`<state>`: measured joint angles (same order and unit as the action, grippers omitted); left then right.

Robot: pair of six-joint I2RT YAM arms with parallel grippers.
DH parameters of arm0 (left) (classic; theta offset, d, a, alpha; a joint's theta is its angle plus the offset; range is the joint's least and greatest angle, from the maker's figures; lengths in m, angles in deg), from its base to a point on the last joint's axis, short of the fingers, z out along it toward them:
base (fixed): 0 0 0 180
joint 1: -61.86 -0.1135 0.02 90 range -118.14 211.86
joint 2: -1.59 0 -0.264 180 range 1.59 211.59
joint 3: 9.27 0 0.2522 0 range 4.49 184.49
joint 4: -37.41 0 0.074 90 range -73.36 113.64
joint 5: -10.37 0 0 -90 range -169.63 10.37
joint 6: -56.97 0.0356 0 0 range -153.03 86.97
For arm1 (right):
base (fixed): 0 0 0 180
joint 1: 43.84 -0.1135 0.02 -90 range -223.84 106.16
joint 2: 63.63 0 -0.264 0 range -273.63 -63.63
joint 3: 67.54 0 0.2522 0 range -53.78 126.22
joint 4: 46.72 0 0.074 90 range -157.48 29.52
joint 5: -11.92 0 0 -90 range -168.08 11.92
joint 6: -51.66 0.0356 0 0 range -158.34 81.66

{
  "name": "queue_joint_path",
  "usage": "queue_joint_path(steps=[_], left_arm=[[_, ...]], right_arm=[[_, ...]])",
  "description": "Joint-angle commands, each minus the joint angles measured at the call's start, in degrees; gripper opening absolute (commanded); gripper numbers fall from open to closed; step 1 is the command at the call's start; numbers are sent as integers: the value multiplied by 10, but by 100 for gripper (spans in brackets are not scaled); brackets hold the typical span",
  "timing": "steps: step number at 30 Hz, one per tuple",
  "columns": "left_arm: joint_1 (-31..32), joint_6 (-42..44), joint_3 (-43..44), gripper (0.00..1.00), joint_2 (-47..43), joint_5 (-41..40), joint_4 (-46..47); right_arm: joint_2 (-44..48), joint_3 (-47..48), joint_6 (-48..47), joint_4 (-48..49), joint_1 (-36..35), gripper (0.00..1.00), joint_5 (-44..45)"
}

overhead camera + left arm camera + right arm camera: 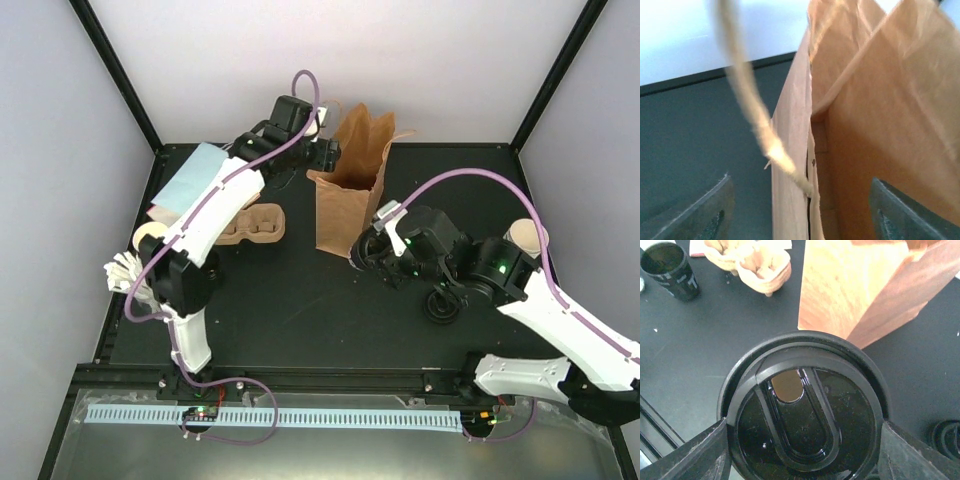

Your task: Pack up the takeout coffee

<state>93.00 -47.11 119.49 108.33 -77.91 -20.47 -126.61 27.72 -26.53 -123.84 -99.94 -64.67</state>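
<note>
A takeout coffee cup with its black lid [805, 410] fills the right wrist view, and my right gripper [805, 452] is shut on its sides. In the top view this gripper [368, 250] hangs just right of the foot of the upright brown bag [345, 205]. My left gripper [318, 150] is at the bag's top left edge. In its wrist view the jaws [802, 212] stand wide apart, open. The bag's side wall [790, 165] and a twine handle [747, 100] lie between them, untouched. An unlidded black cup [669, 270] stands at the far left [150, 240].
A pulp cup carrier [252, 225] lies left of the bag, with a flat pale-blue bag [195, 170] behind it. A loose black lid [442, 305] rests on the mat near my right arm. Another open cup [527, 238] stands at the right edge. White paper [122, 272] lies at the left.
</note>
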Motion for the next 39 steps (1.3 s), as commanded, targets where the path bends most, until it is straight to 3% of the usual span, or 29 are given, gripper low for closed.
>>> queue_joint_path(steps=[1,7,8,15,18,23,29,33,35,39], left_arm=[[-3,19,43,64,28,33,-38],[-3,79,62,5,18,43,-35],[-2,94,65,2,14,41,-37],[31,202,29,2,-57,-21,-30],[86,267,-96,2,-147,-117,47],[208,393,-375,2,-294,-315,311],[256,353,-459,1,-371,-312,339],[281,358,-526,1,-399,-357,437],[262,289,-489,2,-390,-353,386],[203,173,-351,2,-340,-245,221]], right_arm=[[24,-40,29,-13,3,70,20],[59,-110,79,-2,5,68,7],[64,-126,91,2,5,68,1],[78,-226,159,44,12,65,16],[85,-269,185,77,18,64,12],[103,-330,214,125,21,64,14],[91,-330,229,120,20,64,36],[87,-330,236,116,20,64,52],[87,-326,235,118,21,64,60],[78,-301,225,105,36,64,78]])
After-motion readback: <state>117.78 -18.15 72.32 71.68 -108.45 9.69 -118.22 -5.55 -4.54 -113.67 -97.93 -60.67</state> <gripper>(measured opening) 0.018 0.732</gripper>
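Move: The paper bag's left rim stands between the open left fingers, some 2 cm below and 1 cm to the right; the bag's middle is about 5 cm right, 1 cm back and 14 cm down. The cup tray lies roughly 19 cm left, 3 cm back and 25 cm below. The right hand holds the lidded cup: its goal, the tabletop, is about 2 cm back, 5 cm right and 26 cm down, the bag 22 cm ahead and 5 cm left, a loose lid 18 cm right, level with it. The left fingers dip about 3 cm, pinch shut on the bag's left rim and pull it back some 16 cm towards the bases, first rising about 6 cm from the dip, while the wrist tilts the fingertips upward and rolls, about 40 degrees in all. Meanwhile the right hand, keeping its grip, lowers the lidded cup about 16 cm and 5 cm to the right, turning some 20 degrees clockwise. ##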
